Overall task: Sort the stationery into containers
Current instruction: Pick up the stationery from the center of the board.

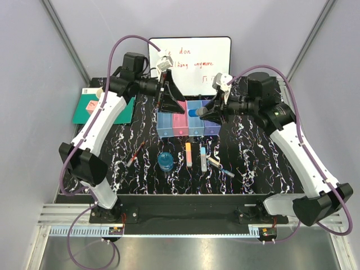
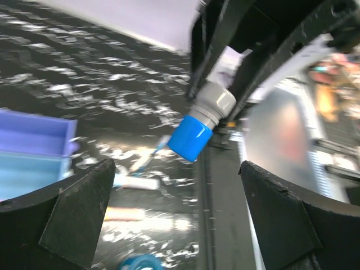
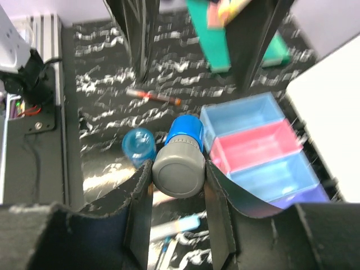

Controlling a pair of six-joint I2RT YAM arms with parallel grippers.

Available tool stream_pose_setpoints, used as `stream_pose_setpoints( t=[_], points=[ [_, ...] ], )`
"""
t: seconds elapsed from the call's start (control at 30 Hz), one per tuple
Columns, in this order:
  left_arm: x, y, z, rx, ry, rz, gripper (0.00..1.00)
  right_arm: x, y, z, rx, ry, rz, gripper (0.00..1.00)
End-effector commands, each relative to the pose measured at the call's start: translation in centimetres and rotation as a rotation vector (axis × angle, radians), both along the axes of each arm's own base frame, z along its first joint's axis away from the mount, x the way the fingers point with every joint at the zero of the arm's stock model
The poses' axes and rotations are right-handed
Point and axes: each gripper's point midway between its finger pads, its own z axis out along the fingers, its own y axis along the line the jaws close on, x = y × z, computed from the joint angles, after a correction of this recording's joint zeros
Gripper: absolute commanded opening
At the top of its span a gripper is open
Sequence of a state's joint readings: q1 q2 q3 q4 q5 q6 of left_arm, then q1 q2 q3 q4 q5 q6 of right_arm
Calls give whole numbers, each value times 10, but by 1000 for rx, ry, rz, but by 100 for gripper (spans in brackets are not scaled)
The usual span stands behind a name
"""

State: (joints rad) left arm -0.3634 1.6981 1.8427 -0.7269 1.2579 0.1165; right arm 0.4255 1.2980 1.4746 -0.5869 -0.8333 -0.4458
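My right gripper is shut on a stubby grey stick with a blue cap, held above the joined bins, near the right blue bin and beside the pink bin. The left wrist view shows the stick from the front. My left gripper is open and empty above the row's left end. On the mat in front lie a blue disc, a dark-red pen, an orange marker, a light-blue marker and small pens.
A whiteboard leans behind the bins. A green book lies at the far left beside the left arm and also shows in the right wrist view. The mat's near edge meets a metal rail.
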Motion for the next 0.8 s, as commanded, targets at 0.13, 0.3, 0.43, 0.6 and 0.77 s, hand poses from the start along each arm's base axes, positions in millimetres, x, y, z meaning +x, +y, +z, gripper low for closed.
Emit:
stream_pose_setpoints(
  t=[0.13,0.3,0.43,0.6,0.77],
  points=[
    [-34,-6,29,-137,5,-228,95,-6,15,52,153,-139,74,0],
    [-38,-11,32,-144,-6,-252,91,-7,18,53,162,-137,85,0],
    [-39,-15,34,-146,-15,-264,84,-6,20,54,164,-145,85,0],
    [-38,-20,38,-148,-27,-273,71,-6,20,56,167,-158,83,0],
    [-37,-25,39,-142,-30,-267,63,-5,19,55,167,-170,77,0]
  ],
)
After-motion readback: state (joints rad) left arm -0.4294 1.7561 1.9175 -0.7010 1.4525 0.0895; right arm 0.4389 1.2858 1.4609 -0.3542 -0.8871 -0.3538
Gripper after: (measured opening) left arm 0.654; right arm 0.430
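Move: The grey glue stick with the blue cap is already held by the right gripper, its middle about 2 cm left of that hand, 1 cm ahead and 1 cm below. From the left gripper it lies some 5 cm to the right, 3 cm back and slightly lower. The container tray's middle is about 11 cm ahead of the left gripper and 2 cm right; the orange marker is 4 cm back and 2 cm right, and the blue cup 7 cm back and 6 cm left, all roughly 30 cm down. Bring the open left gripper back about 3 cm, then up and to the right some 2 cm each, turning it roughly 15 degrees clockwise so its fingers straddle the blue cap; narrow them to about two thirds open. Meanwhile keep the right gripper's hold on the grey end and raise the glue stick about 4 cm, easing it slightly left and tipping it up a little. ##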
